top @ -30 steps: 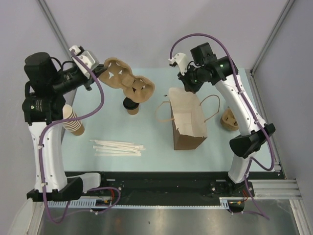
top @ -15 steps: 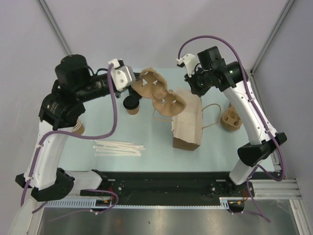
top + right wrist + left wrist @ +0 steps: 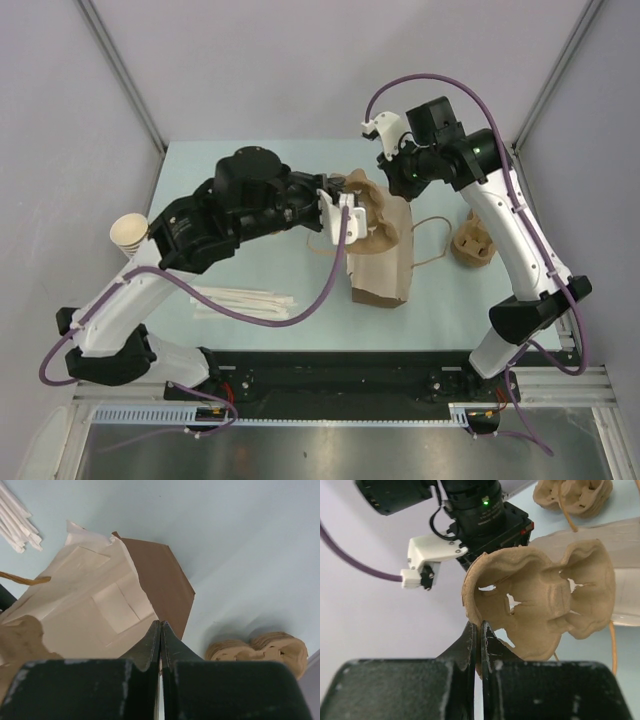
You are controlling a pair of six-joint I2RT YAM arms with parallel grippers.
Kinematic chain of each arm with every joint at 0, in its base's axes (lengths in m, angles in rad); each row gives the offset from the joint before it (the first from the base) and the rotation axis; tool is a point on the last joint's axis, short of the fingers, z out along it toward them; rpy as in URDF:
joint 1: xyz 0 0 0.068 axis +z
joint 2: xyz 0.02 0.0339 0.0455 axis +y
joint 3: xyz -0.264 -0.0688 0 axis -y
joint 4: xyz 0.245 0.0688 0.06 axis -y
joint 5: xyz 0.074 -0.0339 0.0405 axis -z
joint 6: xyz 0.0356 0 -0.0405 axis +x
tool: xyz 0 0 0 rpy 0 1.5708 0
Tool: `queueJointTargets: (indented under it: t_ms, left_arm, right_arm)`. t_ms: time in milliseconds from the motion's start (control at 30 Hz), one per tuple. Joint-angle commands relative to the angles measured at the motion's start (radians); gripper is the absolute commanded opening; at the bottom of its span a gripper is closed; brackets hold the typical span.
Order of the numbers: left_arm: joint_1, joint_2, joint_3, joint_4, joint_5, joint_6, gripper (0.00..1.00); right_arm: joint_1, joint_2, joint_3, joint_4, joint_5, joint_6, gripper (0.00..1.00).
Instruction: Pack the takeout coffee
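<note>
A moulded pulp cup carrier (image 3: 540,610) hangs by its edge from my left gripper (image 3: 480,625), which is shut on it. In the top view the left gripper (image 3: 350,210) holds the carrier (image 3: 375,215) right at the mouth of the brown paper bag (image 3: 378,275). My right gripper (image 3: 392,188) is at the bag's far rim. In the right wrist view the right gripper (image 3: 160,623) is shut, pinching the bag (image 3: 100,610) wall, with the pale inside on the left. The takeout coffee is hidden, with my left arm covering the table's middle.
A stack of cream paper cups (image 3: 128,232) stands at the left edge. White wrapped sticks (image 3: 245,300) lie in front of the left arm. More pulp carriers (image 3: 470,245) sit stacked right of the bag, beside its loose handle (image 3: 435,240).
My left arm swung from the far left to the bag's mouth, carrying the carrier. The right gripper kept the bag's rim, and the bag now stands narrower and more upright.
</note>
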Motion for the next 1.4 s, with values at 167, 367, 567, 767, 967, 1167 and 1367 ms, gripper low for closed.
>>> queueJointTargets:
  t_ms: [167, 367, 567, 767, 967, 1167, 1367]
  left_arm:
    - [-0.088, 0.032, -0.106, 0.023, -0.174, 0.099, 0.00]
    - [-0.132, 0.072, -0.149, 0.006, -0.168, 0.091, 0.00]
    - [-0.180, 0.141, -0.152, -0.041, -0.131, 0.088, 0.00]
    - [-0.182, 0.201, -0.023, -0.219, -0.003, 0.032, 0.00]
    - [-0.180, 0.236, 0.112, -0.348, 0.040, -0.034, 0.00]
    - [-0.182, 0.269, 0.175, -0.396, 0.050, -0.065, 0.00]
    - [-0.180, 0.250, 0.058, -0.325, 0.008, -0.054, 0.00]
  right_arm:
    - [0.015, -0.063, -0.005, -0.021, -0.094, -0.003, 0.00]
    - [0.017, -0.062, -0.005, -0.041, -0.154, -0.012, 0.00]
    - [0.018, -0.065, -0.004, -0.049, -0.205, -0.031, 0.00]
    - [0.018, -0.080, 0.004, -0.073, -0.261, -0.049, 0.00]
    - [0.012, -0.103, 0.021, -0.084, -0.326, -0.057, 0.00]
    - [-0.003, -0.094, 0.035, -0.089, -0.373, -0.063, 0.00]
    - [0.006, -0.089, -0.011, -0.104, -0.418, -0.081, 0.00]
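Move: The left hand already holds the cup carrier by its upper edge, hanging above the paper bag; the bag's mouth lies about 7 cm to its right, roughly 3 cm back and some 15 cm below. From that hand the stacked carriers lie about 18 cm ahead, 31 cm right and 43 cm down, the straws level with it, about 20 cm left and 46 cm down. The right hand still pinches the rim, with the mouth's middle about 11 cm back, 3 cm left and 3 cm below. The left hand keeps its grip and lowers the carrier about 15 cm into the bag's mouth, easing right as the fingers tip steeper downward by nearly 30 degrees, and draws back some 5 cm over the later part, rising a few centimetres after the low point. Meanwhile the right hand, still pinching the rim, carries it about 6 cm back towards the base and 3 cm left, slightly up, turning some 15 degrees counter-clockwise. ##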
